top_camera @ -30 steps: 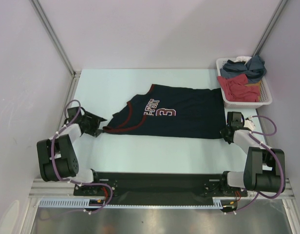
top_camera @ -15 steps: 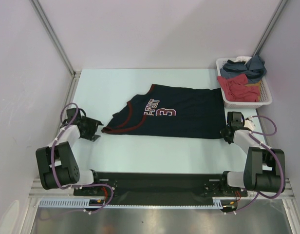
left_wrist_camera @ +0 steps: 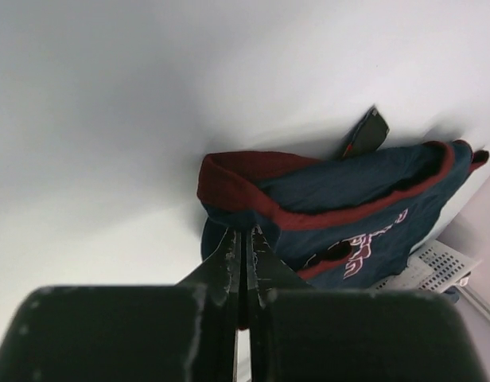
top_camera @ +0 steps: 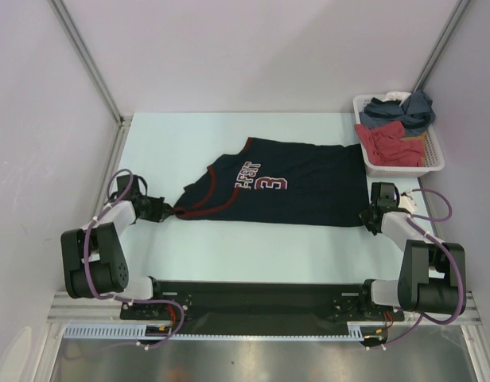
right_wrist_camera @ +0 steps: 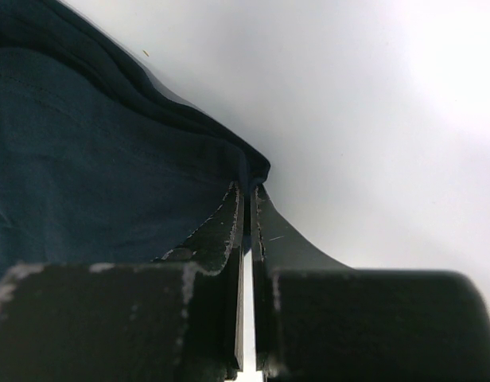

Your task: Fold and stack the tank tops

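A dark navy tank top (top_camera: pixel 293 185) with reddish trim and a white "3" lies spread flat across the middle of the table. My left gripper (top_camera: pixel 169 212) is shut on its near left shoulder strap; in the left wrist view the red-trimmed strap (left_wrist_camera: pixel 229 187) bunches right at my left gripper (left_wrist_camera: pixel 243 231). My right gripper (top_camera: pixel 367 215) is shut on the near right hem corner, and the right wrist view shows navy cloth (right_wrist_camera: pixel 94 151) pinched at the tips of the right gripper (right_wrist_camera: pixel 249 189). A slate-blue top (top_camera: pixel 396 107) lies crumpled in the basket.
A white basket (top_camera: pixel 430 164) at the back right holds a red garment (top_camera: pixel 388 143) and a bit of white cloth (top_camera: pixel 398 96) beside the slate-blue one. Pale walls and metal frame posts (top_camera: pixel 86 60) close in the table on both sides.
The left gripper, open beside the strap a moment ago, has moved right onto the shoulder strap and shut on it. The right arm has not moved.
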Available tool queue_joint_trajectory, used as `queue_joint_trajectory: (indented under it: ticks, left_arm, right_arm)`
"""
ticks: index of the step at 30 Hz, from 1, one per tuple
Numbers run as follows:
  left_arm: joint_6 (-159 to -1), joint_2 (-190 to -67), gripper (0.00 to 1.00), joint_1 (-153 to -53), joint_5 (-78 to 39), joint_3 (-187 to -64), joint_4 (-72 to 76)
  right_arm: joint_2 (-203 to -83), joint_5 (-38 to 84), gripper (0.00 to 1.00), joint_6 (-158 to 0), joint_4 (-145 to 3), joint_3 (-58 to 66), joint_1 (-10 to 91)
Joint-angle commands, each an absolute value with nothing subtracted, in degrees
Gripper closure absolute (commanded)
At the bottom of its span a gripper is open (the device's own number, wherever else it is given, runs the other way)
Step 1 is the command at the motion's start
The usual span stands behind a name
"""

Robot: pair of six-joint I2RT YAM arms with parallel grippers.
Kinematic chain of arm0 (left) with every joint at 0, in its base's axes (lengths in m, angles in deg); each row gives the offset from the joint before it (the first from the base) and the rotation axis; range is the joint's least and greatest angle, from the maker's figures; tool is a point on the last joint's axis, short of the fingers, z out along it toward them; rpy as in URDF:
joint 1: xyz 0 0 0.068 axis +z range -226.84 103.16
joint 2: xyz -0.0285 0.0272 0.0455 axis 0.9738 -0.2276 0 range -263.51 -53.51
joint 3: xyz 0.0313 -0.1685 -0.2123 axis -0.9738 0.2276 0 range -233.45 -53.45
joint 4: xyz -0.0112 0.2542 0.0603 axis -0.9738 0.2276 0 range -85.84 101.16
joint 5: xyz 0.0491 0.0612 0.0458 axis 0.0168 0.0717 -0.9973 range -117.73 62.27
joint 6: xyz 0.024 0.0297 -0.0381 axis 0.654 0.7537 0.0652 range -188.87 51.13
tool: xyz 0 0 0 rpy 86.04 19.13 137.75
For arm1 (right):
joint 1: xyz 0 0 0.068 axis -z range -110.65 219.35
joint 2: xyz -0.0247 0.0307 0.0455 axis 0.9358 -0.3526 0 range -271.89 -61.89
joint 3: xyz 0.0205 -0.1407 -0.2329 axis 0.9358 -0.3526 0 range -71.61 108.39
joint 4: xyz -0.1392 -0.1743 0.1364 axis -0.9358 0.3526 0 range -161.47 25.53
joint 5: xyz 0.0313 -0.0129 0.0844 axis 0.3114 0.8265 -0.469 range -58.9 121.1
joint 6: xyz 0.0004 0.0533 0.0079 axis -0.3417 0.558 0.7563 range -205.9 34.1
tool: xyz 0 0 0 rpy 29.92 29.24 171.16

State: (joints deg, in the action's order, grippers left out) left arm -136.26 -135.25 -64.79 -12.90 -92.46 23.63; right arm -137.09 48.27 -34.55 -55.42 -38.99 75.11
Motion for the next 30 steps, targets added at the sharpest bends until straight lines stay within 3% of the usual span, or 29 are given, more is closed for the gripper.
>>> queue_joint_trajectory:
  ticks: [1, 16, 30]
  left_arm:
    - [-138.74, -136.13, 1.00, -64.45, -12.52, -95.81, 23.31]
    - [-129.96, -139.65, 1.00, -51.27, -10.42, -98.03, 32.55]
    - [-116.33, -130.51, 1.00, -38.26, -13.66, -96.96, 45.47]
  right_arm:
    - [-136.34, 49.11, 1.00, -34.66, -55.57, -39.27, 75.42]
    - [-135.55, 50.08, 1.00, -32.12, -48.20, -38.83, 70.51]
    - [-118.50, 49.82, 1.00, -30.44, -30.71, -41.20, 67.07]
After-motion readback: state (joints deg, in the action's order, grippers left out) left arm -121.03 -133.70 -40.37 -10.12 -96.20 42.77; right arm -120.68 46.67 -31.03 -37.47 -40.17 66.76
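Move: The dark tank top is already pinched at both near corners. From the left hand, its number 3 lies about 29 cm right and 11 cm ahead, and a dark strap end about 5 cm right and 9 cm ahead; bare table to drag over is some 9 cm left and 7 cm back. From the right hand, the bare strip behind the hem is about 4 cm left and 5 cm back, the number 28 cm left and 15 cm ahead, the laundry basket 12 cm right and 32 cm ahead. The table is 2–3 cm below. The tank top's left near corner stays pinched in the left fingers, which edge forward a touch, then sweep about 9 cm left and swing back towards the robot, turning roughly 10 degrees counter-clockwise. The right hand first holds the hem corner in place, then follows some 5 cm left, and draws back about as far while rising nearly 3 cm, grip kept. ##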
